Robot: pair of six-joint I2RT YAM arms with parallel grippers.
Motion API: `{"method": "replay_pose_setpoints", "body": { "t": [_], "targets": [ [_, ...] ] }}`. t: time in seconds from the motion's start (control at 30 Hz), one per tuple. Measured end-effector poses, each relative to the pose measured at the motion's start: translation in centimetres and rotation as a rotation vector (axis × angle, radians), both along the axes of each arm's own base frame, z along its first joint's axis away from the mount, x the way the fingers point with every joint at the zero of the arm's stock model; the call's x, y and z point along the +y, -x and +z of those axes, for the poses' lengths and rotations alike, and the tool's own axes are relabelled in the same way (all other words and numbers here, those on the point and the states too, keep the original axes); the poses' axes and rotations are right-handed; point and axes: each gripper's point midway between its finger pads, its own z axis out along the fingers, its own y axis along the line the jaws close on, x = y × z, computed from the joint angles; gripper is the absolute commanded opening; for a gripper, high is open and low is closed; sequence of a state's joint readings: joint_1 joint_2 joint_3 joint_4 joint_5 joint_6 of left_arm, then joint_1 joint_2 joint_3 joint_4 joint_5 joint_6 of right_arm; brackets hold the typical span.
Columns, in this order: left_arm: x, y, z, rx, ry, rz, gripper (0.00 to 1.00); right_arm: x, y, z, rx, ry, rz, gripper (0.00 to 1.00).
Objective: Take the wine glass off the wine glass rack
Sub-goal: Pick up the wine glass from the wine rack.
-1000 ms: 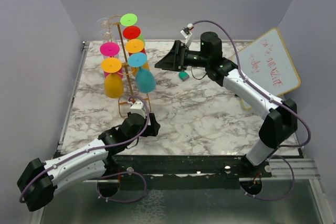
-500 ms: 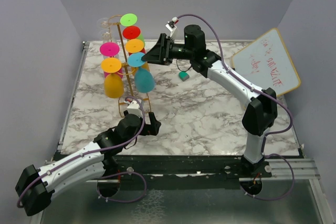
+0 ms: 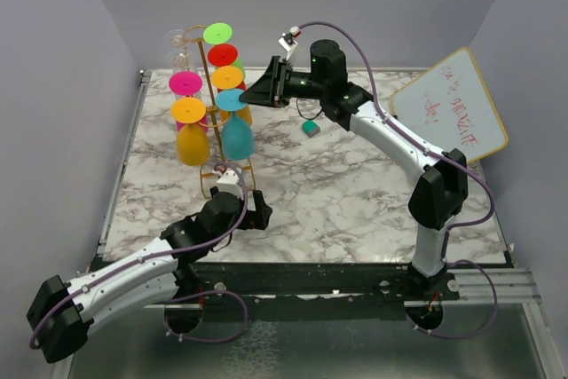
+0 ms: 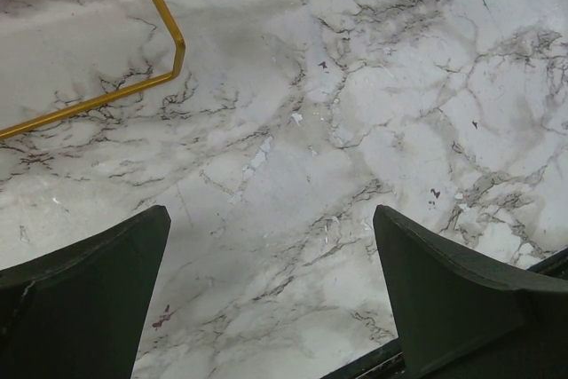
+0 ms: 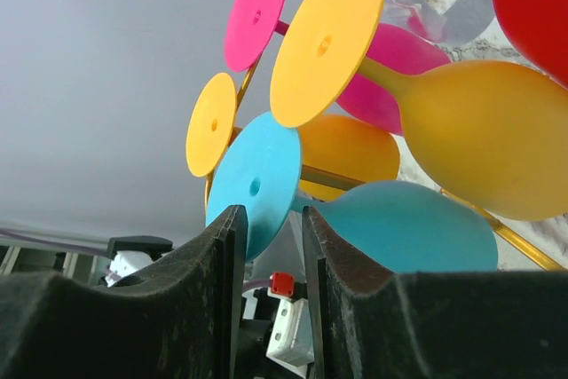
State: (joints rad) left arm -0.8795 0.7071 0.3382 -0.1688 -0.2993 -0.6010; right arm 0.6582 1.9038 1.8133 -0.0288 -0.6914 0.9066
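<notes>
The wine glass rack (image 3: 205, 77) is a gold wire stand at the table's back left, hung with coloured glasses upside down. The blue wine glass (image 3: 238, 137) hangs on its right side, foot disc towards the right arm. My right gripper (image 3: 245, 95) is at that disc. In the right wrist view its jaws (image 5: 269, 215) have narrowed on either side of the blue foot (image 5: 257, 175), with a gap still showing. The blue bowl (image 5: 417, 228) lies just beyond. My left gripper (image 4: 271, 219) is wide open over bare marble, beside the rack's base wire (image 4: 173, 42).
Yellow (image 3: 192, 143), pink (image 3: 185, 84), orange (image 3: 228, 78), red (image 3: 222, 54) and green (image 3: 216, 33) glasses crowd the rack around the blue one. A small teal object (image 3: 310, 129) lies mid-table. A whiteboard (image 3: 453, 111) leans at the right edge.
The right arm swung left from mid-table to the rack and its jaws narrowed around the blue foot. The left gripper opened wider and stayed near the rack's base.
</notes>
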Motion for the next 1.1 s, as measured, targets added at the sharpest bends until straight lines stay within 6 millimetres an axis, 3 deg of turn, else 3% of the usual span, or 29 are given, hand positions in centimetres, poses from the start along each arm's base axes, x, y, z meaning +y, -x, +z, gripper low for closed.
{"method": "replay_pose_setpoints", "body": {
  "t": [0.43, 0.5, 0.63, 1.1],
  "targets": [
    [-0.5, -0.4, 0.7, 0.007, -0.035, -0.014, 0.99, -0.1, 0.0, 0.6, 0.015, -0.013, -0.016, 0.25],
    [-0.4, -0.4, 0.6, 0.01, -0.04, -0.014, 0.99, -0.2, 0.0, 0.7, 0.014, -0.015, -0.02, 0.15],
    [-0.3, -0.3, 0.4, 0.017, -0.046, -0.014, 0.99, -0.2, 0.0, 1.0, 0.021, -0.019, -0.023, 0.1],
    [-0.2, -0.2, -0.4, 0.039, -0.072, -0.015, 0.99, -0.4, 0.4, 1.3, 0.023, -0.017, -0.024, 0.1]
  ]
}}
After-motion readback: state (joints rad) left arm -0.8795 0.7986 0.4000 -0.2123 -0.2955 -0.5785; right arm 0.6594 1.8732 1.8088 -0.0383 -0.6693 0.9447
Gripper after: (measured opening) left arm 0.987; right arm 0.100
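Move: The base of the blue wine glass, hanging upside down, has its centre about 3 cm left of the right gripper and level with it, its near rim already between the part-open fingers. The orange glass's base is some 7 cm ahead and 3 cm left. The left orange base is 12 cm left and 3 cm back, the magenta one 12 cm left and 5 cm ahead, all at about hand height. From the left gripper, the blue base is roughly 13 cm ahead, 2 cm left and 24 cm above. Keep the right gripper beside the rack, fingers pointing left, and close them from about a third open until they pinch the right-hand rim of the blue glass's base, one finger above and one below. While closing, ease the hand up about 1.5 cm with hardly any turn of the wrist. ##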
